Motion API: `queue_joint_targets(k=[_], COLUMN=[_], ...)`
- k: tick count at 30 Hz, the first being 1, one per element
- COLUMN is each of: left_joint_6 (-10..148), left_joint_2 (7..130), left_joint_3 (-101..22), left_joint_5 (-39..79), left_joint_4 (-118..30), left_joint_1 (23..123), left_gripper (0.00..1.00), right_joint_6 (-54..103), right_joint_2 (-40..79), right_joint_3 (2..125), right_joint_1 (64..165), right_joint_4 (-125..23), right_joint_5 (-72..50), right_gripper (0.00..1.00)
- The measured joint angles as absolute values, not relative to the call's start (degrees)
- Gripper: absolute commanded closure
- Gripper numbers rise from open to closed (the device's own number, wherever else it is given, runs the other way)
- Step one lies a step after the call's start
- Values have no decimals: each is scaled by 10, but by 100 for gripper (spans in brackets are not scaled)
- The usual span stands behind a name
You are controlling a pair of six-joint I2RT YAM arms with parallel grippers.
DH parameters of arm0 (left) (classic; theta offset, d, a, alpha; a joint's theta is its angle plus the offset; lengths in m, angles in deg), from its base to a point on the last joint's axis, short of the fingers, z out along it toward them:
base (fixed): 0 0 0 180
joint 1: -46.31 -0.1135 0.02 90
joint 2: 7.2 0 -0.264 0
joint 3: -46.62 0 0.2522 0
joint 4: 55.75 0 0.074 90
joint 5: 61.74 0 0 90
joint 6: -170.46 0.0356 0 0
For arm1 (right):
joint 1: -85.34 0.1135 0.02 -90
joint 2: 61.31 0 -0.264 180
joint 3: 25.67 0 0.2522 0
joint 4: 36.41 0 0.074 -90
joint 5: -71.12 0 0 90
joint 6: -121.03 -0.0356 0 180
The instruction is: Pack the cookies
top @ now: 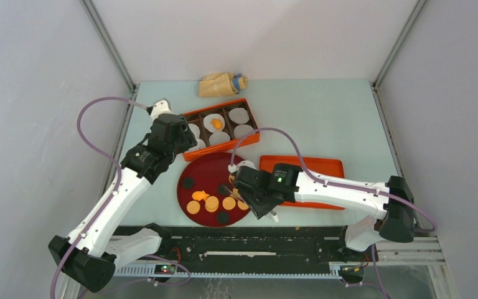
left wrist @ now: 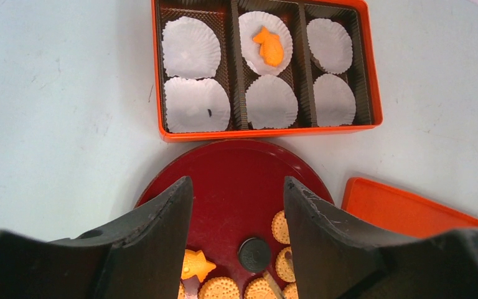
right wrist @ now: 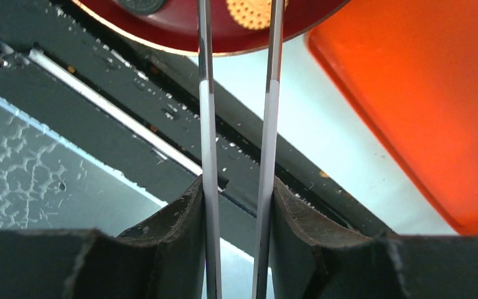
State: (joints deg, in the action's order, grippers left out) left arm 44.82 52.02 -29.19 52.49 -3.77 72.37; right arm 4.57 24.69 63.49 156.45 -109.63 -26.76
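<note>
Several tan and dark round cookies (top: 211,204) and an orange star-like one (left wrist: 196,265) lie on the dark red plate (top: 215,168). One orange cookie (left wrist: 269,47) rests in a white liner in the orange box (left wrist: 267,132). My left gripper (left wrist: 236,182) hangs open and empty above the left end of the box. My right gripper (right wrist: 238,184) is shut on a pair of thin tongs (right wrist: 205,124). The tong blades reach over the plate's near rim (right wrist: 180,34), one on each side of a tan cookie (right wrist: 249,12).
The orange box lid (top: 323,165) lies flat right of the plate, under my right arm. A beige bag (top: 223,84) sits at the back behind the box. The black rail (top: 255,240) runs along the near edge just below the plate.
</note>
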Motion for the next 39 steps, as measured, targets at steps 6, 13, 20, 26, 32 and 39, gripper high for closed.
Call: queue_joint_targets(k=[6, 13, 20, 26, 32, 39], left_joint_6=[444, 444, 444, 444, 444, 445], left_joint_2=[508, 507, 494, 486, 483, 483], left_joint_3=[-292, -291, -291, -291, -291, -291], left_joint_5=[520, 516, 517, 522, 525, 528], left_joint_4=[-38, -38, -38, -37, -37, -37], left_joint_1=[724, 724, 724, 724, 724, 724], left_gripper=[39, 39, 39, 38, 39, 39], right_joint_6=[19, 12, 24, 40, 56, 94], right_joint_2=[246, 261, 296, 333, 343, 342], right_joint_3=[617, 610, 616, 642, 676, 779], right_joint_1=[1599, 1588, 1568, 1550, 1527, 1459], right_joint_4=[-1102, -1099, -1072, -1058, -1062, -1074], right_joint_5=[-251, -242, -231, -224, -229, -250], right_gripper=[55, 51, 53, 64, 80, 81])
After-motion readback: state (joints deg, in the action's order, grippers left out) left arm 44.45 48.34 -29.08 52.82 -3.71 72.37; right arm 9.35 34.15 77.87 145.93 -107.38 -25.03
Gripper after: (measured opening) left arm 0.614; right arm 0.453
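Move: My right hand already holds the tongs, with a dark cookie beyond their tips: about 8 cm ahead of the hand, 14 cm to its left and 12 cm below. Round crackers lie 5 cm back and 2 cm right of that cookie, and 6 cm to its right, level with it. The fish-shaped cookie is 8 cm left and 2 cm back of it. From my left hand, the dark cookie lies some 11 cm back, 13 cm right and 22 cm down. I ease my right hand back about 3 cm while sinking and let the tongs spread a little, then bring it forward and left, still sinking, until their tips are down at the dark cookie. My fingers squeeze the tongs to pinch it, and I swing the hand up and forward some 7 cm each, slightly left, towards the box. ##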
